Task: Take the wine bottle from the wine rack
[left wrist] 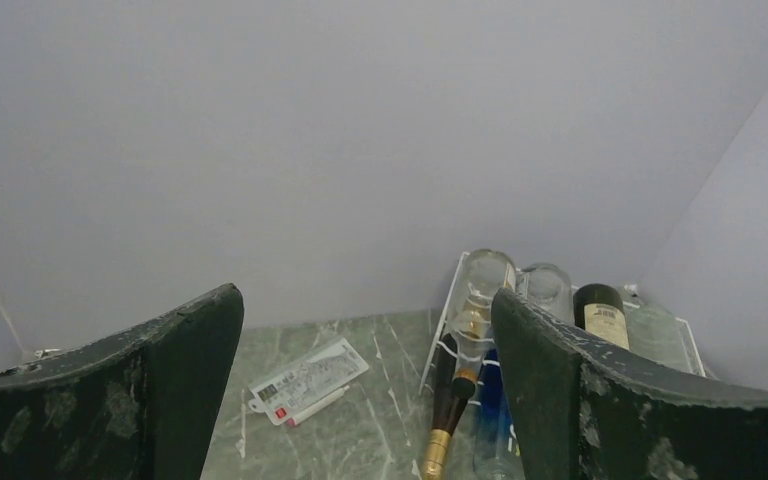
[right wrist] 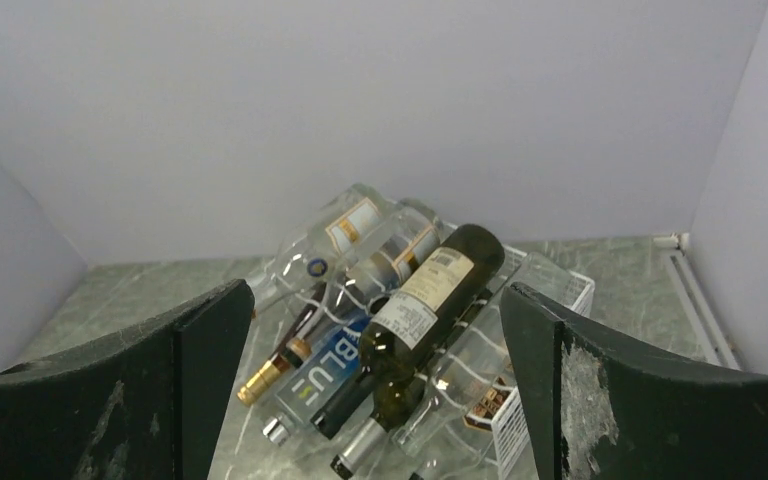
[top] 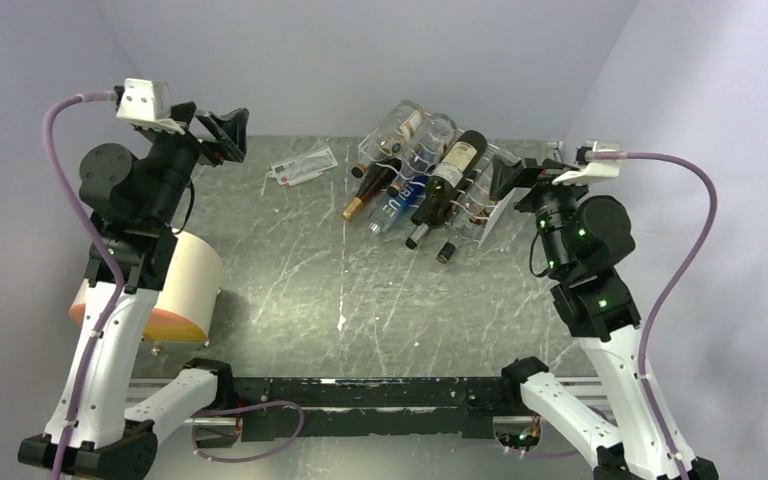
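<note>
The white wire wine rack [top: 501, 214] stands at the back right of the table, tilted, with several bottles lying in it. It also shows in the right wrist view [right wrist: 552, 282] and the left wrist view [left wrist: 441, 330]. A dark wine bottle [top: 451, 174] with a white label lies on top, neck toward the front; it also shows in the right wrist view [right wrist: 430, 298] and the left wrist view [left wrist: 600, 310]. My right gripper [top: 513, 181] [right wrist: 375, 290] is open and empty just right of the rack, facing the bottles. My left gripper [top: 224, 134] [left wrist: 365, 295] is open and empty, raised at the back left.
A dark bottle with a gold-foil neck [top: 368, 196], a clear bottle with a blue label [top: 396, 205] and clear bottles fill the rack. A clear bottle's neck with a small black cap [top: 447, 252] sticks out in front of it. A white packet [top: 303, 165] lies at the back. A cream cylinder [top: 186, 286] lies under my left arm.
</note>
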Controlling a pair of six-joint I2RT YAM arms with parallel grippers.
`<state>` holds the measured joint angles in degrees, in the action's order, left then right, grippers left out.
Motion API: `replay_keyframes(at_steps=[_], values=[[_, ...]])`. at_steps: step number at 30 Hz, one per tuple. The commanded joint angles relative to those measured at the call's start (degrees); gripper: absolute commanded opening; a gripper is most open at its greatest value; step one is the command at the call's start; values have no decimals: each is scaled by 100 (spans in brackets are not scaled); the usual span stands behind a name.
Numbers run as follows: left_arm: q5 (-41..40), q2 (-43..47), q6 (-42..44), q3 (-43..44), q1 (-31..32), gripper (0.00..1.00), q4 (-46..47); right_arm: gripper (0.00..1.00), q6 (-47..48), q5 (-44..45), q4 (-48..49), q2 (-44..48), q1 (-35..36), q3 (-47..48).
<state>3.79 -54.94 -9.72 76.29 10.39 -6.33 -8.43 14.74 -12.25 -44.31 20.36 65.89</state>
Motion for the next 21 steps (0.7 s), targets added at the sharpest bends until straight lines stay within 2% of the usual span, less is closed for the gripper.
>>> replay_keyframes(at_steps=[1, 8, 16, 21], values=[[35, -20, -36, -147, 160, 97, 43, 100, 147, -3, 459, -28, 155, -355], [-215, 292, -42, -832, 406, 95, 272, 100, 221, 192, 683, -177, 402, -810], [-358, 209, 31, -977, 602, 94, -142, 100, -334, 1361, 273, -730, 593, -601], [-219, 83, 1, -1017, 672, 94, -196, 100, -220, 805, -432, -1401, 643, -33]])
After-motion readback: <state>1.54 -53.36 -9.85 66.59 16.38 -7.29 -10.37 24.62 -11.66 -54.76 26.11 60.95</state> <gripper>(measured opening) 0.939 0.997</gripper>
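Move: The dark labelled wine bottle on top of the rack lies about 18 cm ahead of the right hand, 3 cm to its left and some 26 cm below. A clear bottle lies about 7 cm to the left of it and 3 cm farther out; another clear one 7 cm to its right and 3 cm nearer. From the left hand the dark bottle is roughly 17 cm ahead, 39 cm right and 32 cm below. Wide open, the right hand sinks about 9 cm, reaching forward and tipping down towards the dark bottle; left sinks too. ##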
